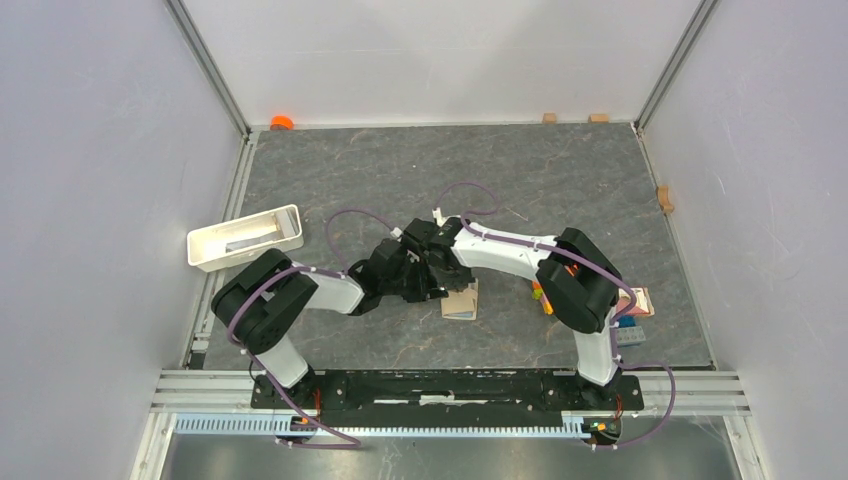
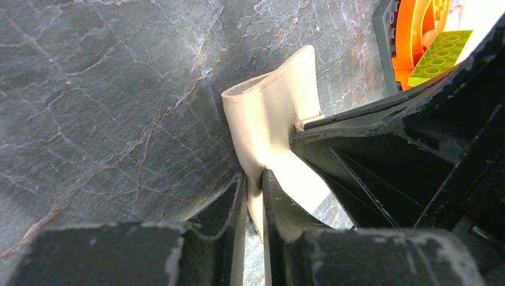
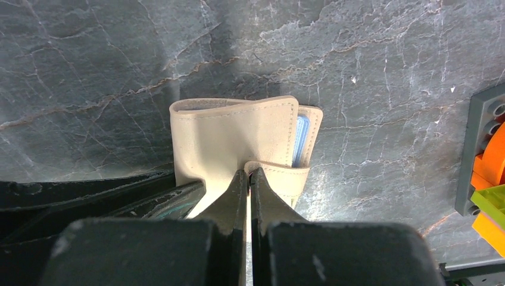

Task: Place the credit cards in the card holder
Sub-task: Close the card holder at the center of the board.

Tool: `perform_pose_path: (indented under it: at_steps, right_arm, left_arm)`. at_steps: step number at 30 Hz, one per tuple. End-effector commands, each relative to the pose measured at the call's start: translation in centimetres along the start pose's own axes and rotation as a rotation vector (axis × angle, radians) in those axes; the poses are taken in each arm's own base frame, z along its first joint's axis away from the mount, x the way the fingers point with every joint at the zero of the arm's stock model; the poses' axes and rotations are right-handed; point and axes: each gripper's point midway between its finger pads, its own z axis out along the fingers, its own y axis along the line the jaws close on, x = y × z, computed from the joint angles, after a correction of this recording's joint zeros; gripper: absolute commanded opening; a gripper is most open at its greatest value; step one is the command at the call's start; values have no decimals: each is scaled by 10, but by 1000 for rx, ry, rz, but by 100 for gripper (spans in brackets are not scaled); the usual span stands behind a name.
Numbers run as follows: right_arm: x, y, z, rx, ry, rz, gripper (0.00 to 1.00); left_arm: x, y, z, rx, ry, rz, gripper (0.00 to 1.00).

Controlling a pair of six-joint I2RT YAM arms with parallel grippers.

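Note:
The beige card holder (image 1: 463, 301) lies mid-table, with both arms meeting over its left side. In the left wrist view my left gripper (image 2: 255, 179) is shut on a raised flap of the card holder (image 2: 268, 113), which bends upward from the table. My right gripper (image 3: 249, 173) is shut, its tips resting against the snap tab (image 3: 286, 176) of the card holder (image 3: 232, 131); nothing shows between them. A blue-grey strip (image 3: 301, 138) shows inside the fold; I cannot tell whether it is a card or a pocket. One pale credit card (image 1: 641, 299) with reddish print lies at the right, partly behind the right arm.
Coloured toy bricks (image 1: 540, 293) sit right of the holder, seen as orange and green bricks (image 2: 440, 44) on a grey plate (image 3: 476, 149). A white tray (image 1: 245, 237) stands at the left. Small wooden blocks (image 1: 664, 197) and an orange object (image 1: 282, 122) line the far edges.

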Motion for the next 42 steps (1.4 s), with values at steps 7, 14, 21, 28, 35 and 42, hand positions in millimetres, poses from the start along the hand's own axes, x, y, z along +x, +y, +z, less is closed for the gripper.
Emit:
perform_pose_path:
  at_steps: [7, 14, 21, 28, 35, 42]
  right_arm:
    - [29, 83, 62, -109, -102, -47, 0]
    - [-8, 70, 15, -90, -221, -61, 4]
    - [-25, 56, -17, -91, -288, -72, 14]
    - [-30, 53, -44, -171, -313, -97, 30]
    - [-37, 33, -68, -240, -385, -122, 46]
    - [-40, 19, -67, -411, -441, -250, 53]
  left_arm:
    - [-18, 10, -17, -97, -82, 96, 19]
    - [-32, 9, -37, -120, -150, 149, 27]
    - [-39, 19, -48, -138, -165, 122, 35]
    - [-45, 27, -60, -143, -190, 95, 42]
    - [-51, 34, -66, -159, -214, 84, 45]
    - [-59, 31, -51, -142, -186, 98, 51]
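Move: My left fingers still pinch the spine edge of the card holder; its middle lies about 4 cm to their right, level ahead-and-back and roughly 1 cm lower. My right hand's shut fingertips are down on the strap: the holder's middle is about 1 cm back from them, 0 cm sideways and 1 cm below. The toy bricks stand some 19 cm to the right of my right hand and 1 cm farther out, 1 cm down. I sweep both hands left, the right also going forward and easing up off the strap, so the holder is dragged along. My left fingers open to about half, let go of the spine and end about 8 cm left, slightly forward and up. My right hand then draws back, rises to about 6 cm above its start, turns counter-clockwise and opens to half over the holder. ##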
